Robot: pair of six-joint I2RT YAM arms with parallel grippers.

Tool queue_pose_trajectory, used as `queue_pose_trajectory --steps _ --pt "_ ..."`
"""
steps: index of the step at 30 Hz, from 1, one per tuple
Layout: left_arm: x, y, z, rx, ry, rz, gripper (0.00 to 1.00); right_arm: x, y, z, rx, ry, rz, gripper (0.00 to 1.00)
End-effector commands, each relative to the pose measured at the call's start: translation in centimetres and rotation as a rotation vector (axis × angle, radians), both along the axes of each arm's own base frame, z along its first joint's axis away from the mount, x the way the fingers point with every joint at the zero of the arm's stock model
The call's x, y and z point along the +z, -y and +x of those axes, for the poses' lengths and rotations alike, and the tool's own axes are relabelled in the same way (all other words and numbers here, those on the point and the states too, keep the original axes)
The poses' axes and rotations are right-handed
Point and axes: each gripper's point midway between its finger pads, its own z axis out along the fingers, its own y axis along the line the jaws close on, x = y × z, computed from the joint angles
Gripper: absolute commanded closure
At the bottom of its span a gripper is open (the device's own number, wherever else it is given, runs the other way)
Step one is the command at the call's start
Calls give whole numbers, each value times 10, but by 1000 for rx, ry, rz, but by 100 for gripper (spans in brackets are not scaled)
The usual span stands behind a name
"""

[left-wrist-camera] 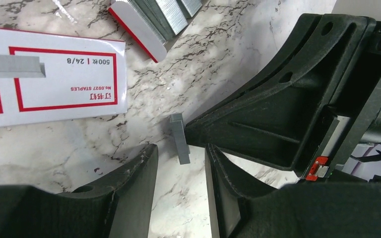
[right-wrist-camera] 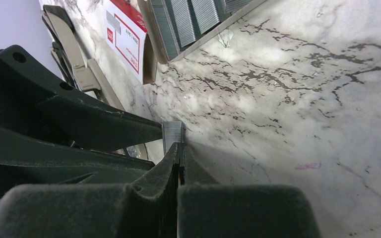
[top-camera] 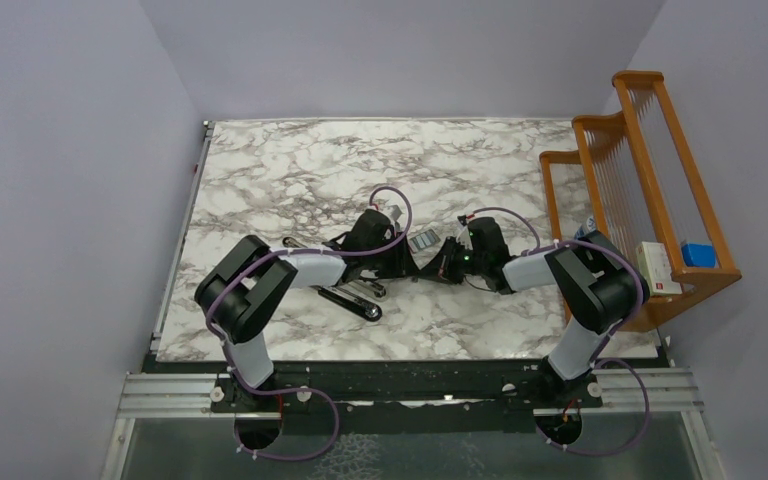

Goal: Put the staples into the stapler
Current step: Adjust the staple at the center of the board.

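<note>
A short grey strip of staples (left-wrist-camera: 180,139) hangs just above the marble, pinched at one edge by the tips of my right gripper (left-wrist-camera: 188,133), which is shut on it. The right wrist view shows the same strip (right-wrist-camera: 173,135) poking out past the shut right gripper (right-wrist-camera: 180,146). My left gripper (left-wrist-camera: 180,148) is open, and the strip's lower end lies between its fingertips without touching them. The black stapler (top-camera: 350,297) lies open on the table under the left arm. Both grippers meet mid-table, the left gripper (top-camera: 415,262) facing the right gripper (top-camera: 440,262).
The white-and-red staple box sleeve (left-wrist-camera: 49,74) lies flat beside its tray of several staple strips (left-wrist-camera: 163,12). A wooden rack (top-camera: 650,180) stands at the table's right edge, with a white box (top-camera: 657,268) and a blue item (top-camera: 698,253) on it.
</note>
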Motion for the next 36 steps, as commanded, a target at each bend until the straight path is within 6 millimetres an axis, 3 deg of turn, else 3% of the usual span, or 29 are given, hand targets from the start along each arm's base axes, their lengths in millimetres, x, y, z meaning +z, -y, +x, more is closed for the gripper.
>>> queue_pose_trajectory --steps 1,36 --pt "-11 3 -4 -9 -31 -16 57 -78 53 -49 -52 -213 -297 99" --pt "-8 13 2 -28 -19 -42 82 -77 56 -49 -49 -207 -317 98"
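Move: The small staple strip stands barely 1 cm ahead and 1 cm to the right of the left hand, about 3 cm below, between its open fingertips. From that hand the staple box lies roughly 6 cm ahead and 3 cm left, and the opened staple tray some 8 cm ahead and 3 cm right, both low on the table. For the right hand, already shut, the strip is about 1 cm ahead and 1 cm left. Left fingers close to half their gap around the staple strip, easing about 1 cm right and down; right stays shut. ##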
